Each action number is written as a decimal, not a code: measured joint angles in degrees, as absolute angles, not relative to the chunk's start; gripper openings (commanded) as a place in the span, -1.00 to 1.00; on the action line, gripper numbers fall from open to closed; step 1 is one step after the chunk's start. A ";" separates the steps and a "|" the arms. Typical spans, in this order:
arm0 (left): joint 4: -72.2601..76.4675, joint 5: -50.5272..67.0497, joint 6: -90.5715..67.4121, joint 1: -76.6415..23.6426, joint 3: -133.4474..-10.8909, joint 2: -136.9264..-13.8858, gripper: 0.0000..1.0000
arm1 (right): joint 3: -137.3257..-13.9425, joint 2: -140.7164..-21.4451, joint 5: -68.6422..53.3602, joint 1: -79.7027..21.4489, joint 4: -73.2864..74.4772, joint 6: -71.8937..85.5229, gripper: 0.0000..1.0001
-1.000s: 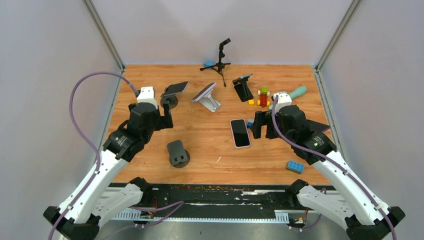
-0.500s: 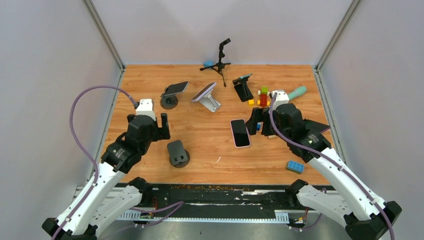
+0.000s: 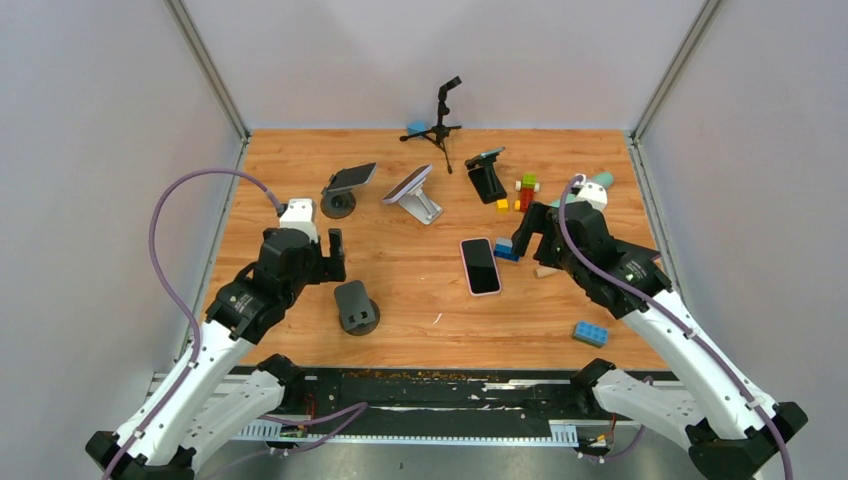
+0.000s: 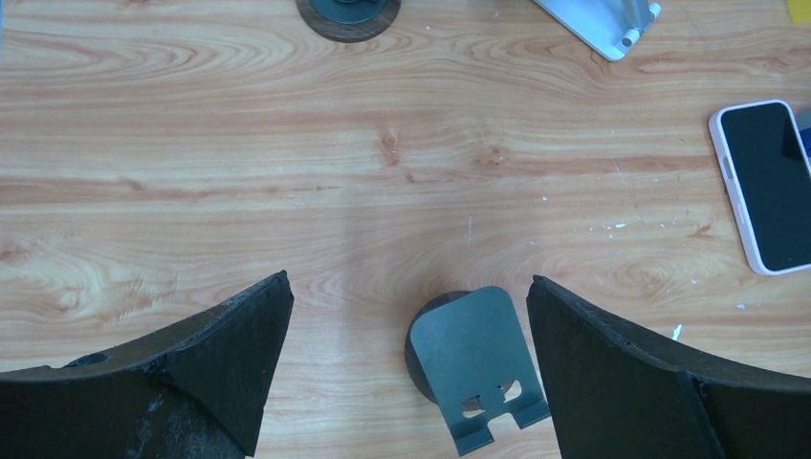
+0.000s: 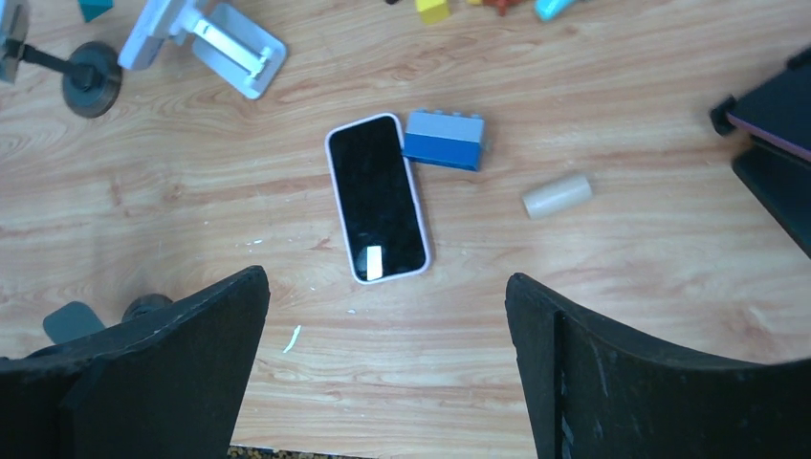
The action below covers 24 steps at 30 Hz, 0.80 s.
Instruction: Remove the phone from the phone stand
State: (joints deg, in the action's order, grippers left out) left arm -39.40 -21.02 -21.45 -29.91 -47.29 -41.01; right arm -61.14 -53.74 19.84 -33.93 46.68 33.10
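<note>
A phone (image 3: 480, 266) in a pale pink case lies flat, screen up, on the wooden table; it also shows as the phone (image 5: 376, 198) in the right wrist view. An empty dark grey phone stand (image 3: 355, 306) stands left of it. My left gripper (image 3: 330, 258) hovers open just behind that stand (image 4: 476, 359), which sits between its fingers in the left wrist view. My right gripper (image 3: 528, 235) hangs open to the right of the phone, holding nothing.
At the back stand a round-base stand (image 3: 338, 203), a white stand (image 3: 420, 205) and a black stand (image 3: 487, 182), each with a phone, plus a small tripod (image 3: 440, 125). Blue bricks (image 3: 505, 247) (image 3: 590, 333), a wooden cylinder (image 3: 547, 271) and coloured bricks (image 3: 525, 192) lie to the right.
My left gripper has drawn back from the round-base stand toward the empty dark stand. My right gripper has turned a little, hardly shifting beside the phone, uncovering the blue brick and cylinder.
</note>
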 measured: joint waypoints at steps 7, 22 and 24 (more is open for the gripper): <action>-39.07 -18.35 -21.06 -29.91 -47.27 -43.20 1.00 | -60.66 -48.93 26.96 -33.91 54.26 42.48 0.90; -38.74 -16.60 -20.23 -29.91 -47.29 -45.06 1.00 | -61.80 -54.87 32.01 -27.81 59.16 50.43 0.95; -38.72 -16.36 -20.23 -29.91 -47.29 -45.28 1.00 | -61.78 -55.09 30.00 -23.53 58.67 49.87 0.95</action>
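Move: The phone still on its stand is about 20 cm to my right hand's right, some 6 cm ahead and 15 cm below it. The cork lies about 6 cm ahead and 6 cm right, the near blue brick some 8 cm back and 16 cm right, and the already removed phone about 7 cm ahead and 9 cm left, all some 22 cm below. From my left hand the stand's phone is roughly 62 cm right, 7 cm ahead and 12 cm lower. I swing my right hand about 8 cm to the right towards the phone on the right-hand stand, turning it some 30 degrees clockwise; it draws back a couple of centimetres, then comes forward again, sinking slightly while the fingers tip down a little. Its fingers stay wide open and touch nothing. My open left hand eases down and right by about 2 cm. ##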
